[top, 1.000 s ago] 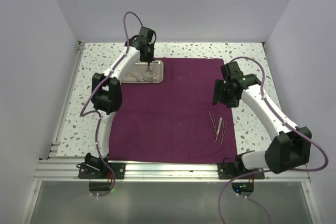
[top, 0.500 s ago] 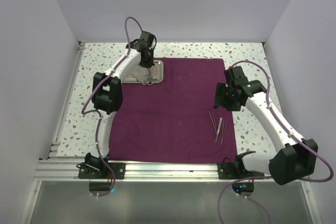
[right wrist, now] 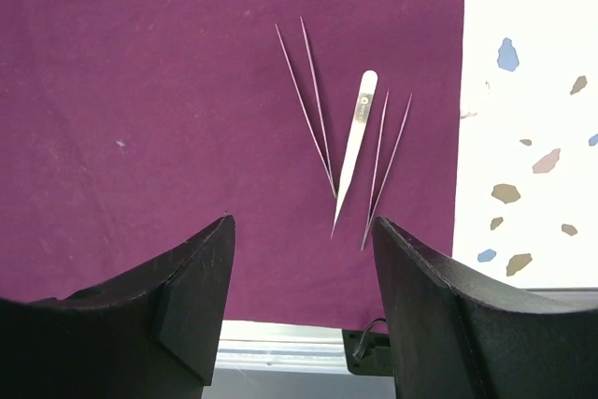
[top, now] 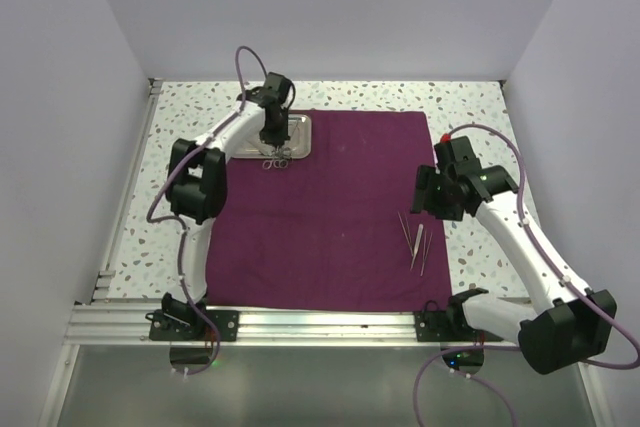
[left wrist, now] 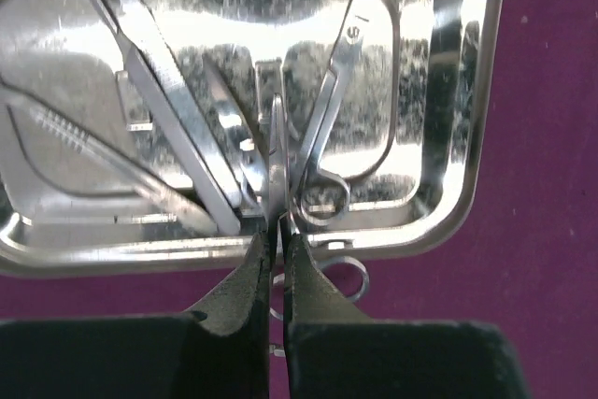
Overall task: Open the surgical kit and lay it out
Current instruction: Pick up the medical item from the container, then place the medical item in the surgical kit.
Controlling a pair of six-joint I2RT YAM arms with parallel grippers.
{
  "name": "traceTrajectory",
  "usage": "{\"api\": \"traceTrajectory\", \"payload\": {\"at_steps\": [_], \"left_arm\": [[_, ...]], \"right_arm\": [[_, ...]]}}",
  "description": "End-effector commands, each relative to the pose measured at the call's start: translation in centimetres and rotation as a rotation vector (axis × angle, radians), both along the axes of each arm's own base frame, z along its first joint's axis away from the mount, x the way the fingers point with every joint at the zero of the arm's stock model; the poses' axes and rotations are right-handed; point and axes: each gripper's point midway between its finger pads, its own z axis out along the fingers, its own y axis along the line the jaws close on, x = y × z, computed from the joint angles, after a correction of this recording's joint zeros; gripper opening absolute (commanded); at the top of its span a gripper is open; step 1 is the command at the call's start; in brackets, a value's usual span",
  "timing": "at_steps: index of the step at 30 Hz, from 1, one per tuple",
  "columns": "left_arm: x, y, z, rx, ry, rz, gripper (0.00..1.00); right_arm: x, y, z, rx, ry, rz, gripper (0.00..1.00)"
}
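Note:
The dark purple cloth [top: 330,207] of the surgical kit lies spread flat on the table. At its far left corner sits the shiny steel tray [top: 298,132]. My left gripper [top: 271,142] hangs over the tray's near rim [left wrist: 467,137], shut on a pair of scissors [left wrist: 348,276] whose finger rings stick out over the cloth [left wrist: 542,306]. Thin silver tweezers [top: 415,242] lie side by side on the cloth near its right edge. My right gripper [top: 428,205] hovers open just behind them, with nothing between its fingers [right wrist: 196,287]; the tweezers [right wrist: 355,137] show ahead of it.
More steel instruments lie in the tray, among them a second pair of scissors [left wrist: 350,91] and flat handles [left wrist: 159,91]. Speckled tabletop [top: 480,117] borders the cloth. An aluminium rail [top: 320,325] runs along the near edge, and white walls close in three sides.
My left gripper has pulled back toward the tray's near rim, drawing the scissors' rings out over the cloth. The right arm has shifted only slightly nearer, at about the same height.

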Motion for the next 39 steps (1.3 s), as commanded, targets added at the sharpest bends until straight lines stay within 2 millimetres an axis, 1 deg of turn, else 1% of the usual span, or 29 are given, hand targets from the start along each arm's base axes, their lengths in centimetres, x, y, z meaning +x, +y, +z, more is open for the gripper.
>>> {"api": "traceTrajectory", "payload": {"at_steps": [1,2,3,4,5,6,7,8,9,11,12,14,15,17,18,21,23,24,28,29,30,31,33,34,35,36,37,38,39], "left_arm": [[-1.2,-1.5,6.9,-0.072,-0.13,0.015,0.0],[-2.1,-2.1,8.4,-0.086,-0.15,0.021,0.0],[-3.7,-3.3,7.9,-0.066,-0.138,0.005,0.0],[-4.8,-4.0,8.3,-0.065,-0.139,-0.003,0.0],[-5.9,-5.0,9.6,-0.089,-0.161,0.002,0.0],[-8.0,-6.6,9.0,-0.076,-0.142,-0.025,0.0],[-9.1,-7.5,9.2,-0.087,-0.14,-0.027,0.0],[-10.2,-8.3,10.2,-0.123,-0.152,-0.002,0.0],[-12.2,-9.5,9.5,-0.114,-0.14,-0.016,0.0],[-14.1,-10.7,9.9,-0.158,-0.138,0.019,0.0],[-15.6,-11.4,9.1,-0.139,-0.13,0.013,0.0],[-17.0,-12.2,8.8,-0.152,-0.124,0.038,0.0],[-18.3,-13.1,8.1,-0.136,-0.12,0.026,0.0],[-19.7,-14.1,7.2,-0.141,-0.1,0.038,0.0],[-21.0,-15.1,6.5,-0.137,-0.088,0.018,0.0],[-23.3,-16.7,4.8,-0.135,-0.049,0.004,0.0],[-24.4,-17.1,3.5,-0.127,-0.017,-0.006,0.0],[-24.9,-17.6,3.3,-0.137,-0.009,-0.023,0.0],[-25.8,-18.1,2.4,-0.152,0.018,-0.035,0.0],[-25.9,-18.1,2.4,-0.154,0.022,-0.04,0.03],[-26.1,-18.2,2.5,-0.16,0.03,-0.045,0.1],[-26.1,-18.3,2.5,-0.163,0.031,-0.05,0.23],[-26.3,-18.6,3.0,-0.17,0.034,-0.073,0.37],[-26.2,-18.8,3.3,-0.176,0.034,-0.085,0.54],[-25.9,-19.3,4.1,-0.186,0.02,-0.106,0.57],[-25.9,-19.2,4.4,-0.175,0.024,-0.114,0.59],[-25.7,-19.3,4.8,-0.173,0.018,-0.118,0.64],[-25.2,-19.8,6.2,-0.183,-0.008,-0.14,0.65],[-24.6,-19.2,6.6,-0.159,-0.02,-0.135,0.67]], "right_arm": [[-0.8,0.0,0.5,0.019,-0.006,-0.014,0.65],[-0.7,0.0,0.6,0.023,-0.008,-0.016,0.65],[-0.8,0.1,0.8,0.03,-0.006,-0.016,0.65],[-0.9,0.1,0.9,0.033,-0.009,-0.02,0.65],[-0.7,0.3,1.5,0.042,-0.02,-0.018,0.64],[-0.8,0.4,1.8,0.05,-0.02,-0.02,0.65],[-0.7,0.4,2.2,0.055,-0.026,-0.021,0.65],[-0.5,0.6,2.9,0.066,-0.042,-0.02,0.65],[-0.7,0.7,3.3,0.074,-0.038,-0.019,0.65],[-0.6,0.8,4.3,0.084,-0.054,-0.021,0.65],[-0.9,0.8,4.4,0.083,-0.047,-0.022,0.66],[-1.0,0.8,5.2,0.094,-0.055,-0.022,0.66],[-1.4,0.8,5.3,0.093,-0.044,-0.023,0.66],[-1.7,0.7,5.4,0.092,-0.039,-0.025,0.66],[-2.1,0.6,5.5,0.093,-0.036,-0.028,0.66],[-2.9,0.9,5.1,0.115,-0.014,-0.017,0.66],[-3.3,0.9,4.3,0.115,0.008,-0.015,0.66],[-3.3,1.0,4.0,0.116,0.012,-0.014,0.66],[-3.3,1.1,3.0,0.115,0.036,-0.016,0.66],[-3.2,1.1,2.9,0.115,0.036,-0.019,0.66],[-3.0,1.1,2.9,0.112,0.033,-0.019,0.66],[-2.8,1.0,2.7,0.106,0.036,-0.023,0.66],[-2.5,1.1,2.6,0.103,0.037,-0.028,0.67],[-2.3,1.1,2.6,0.103,0.036,-0.03,0.66],[-2.0,1.1,2.5,0.103,0.043,-0.036,0.66],[-1.8,1.3,2.5,0.106,0.041,-0.037,0.66],[-1.7,1.3,2.5,0.106,0.042,-0.04,0.66],[-1.4,1.3,2.6,0.105,0.042,-0.044,0.66],[-1.2,1.4,2.7,0.107,0.04,-0.048,0.66]]}}
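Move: The left hand already pinches a clamp at the tray's near rim; the bare cloth spot it is bound for lies about 27 cm back, 17 cm to its right and 4 cm lower. The white tweezers lie some 18 cm right of that spot and 1 cm nearer the base; the tray's middle is about 5 cm ahead of the hand, 2 cm left and 3 cm below. From the right hand, the spot is roughly 17 cm left, 1 cm ahead and 12 cm down. Left hand arcs the clamp some 27 cm back and 18 right, then opens, releasing it over the cloth. ##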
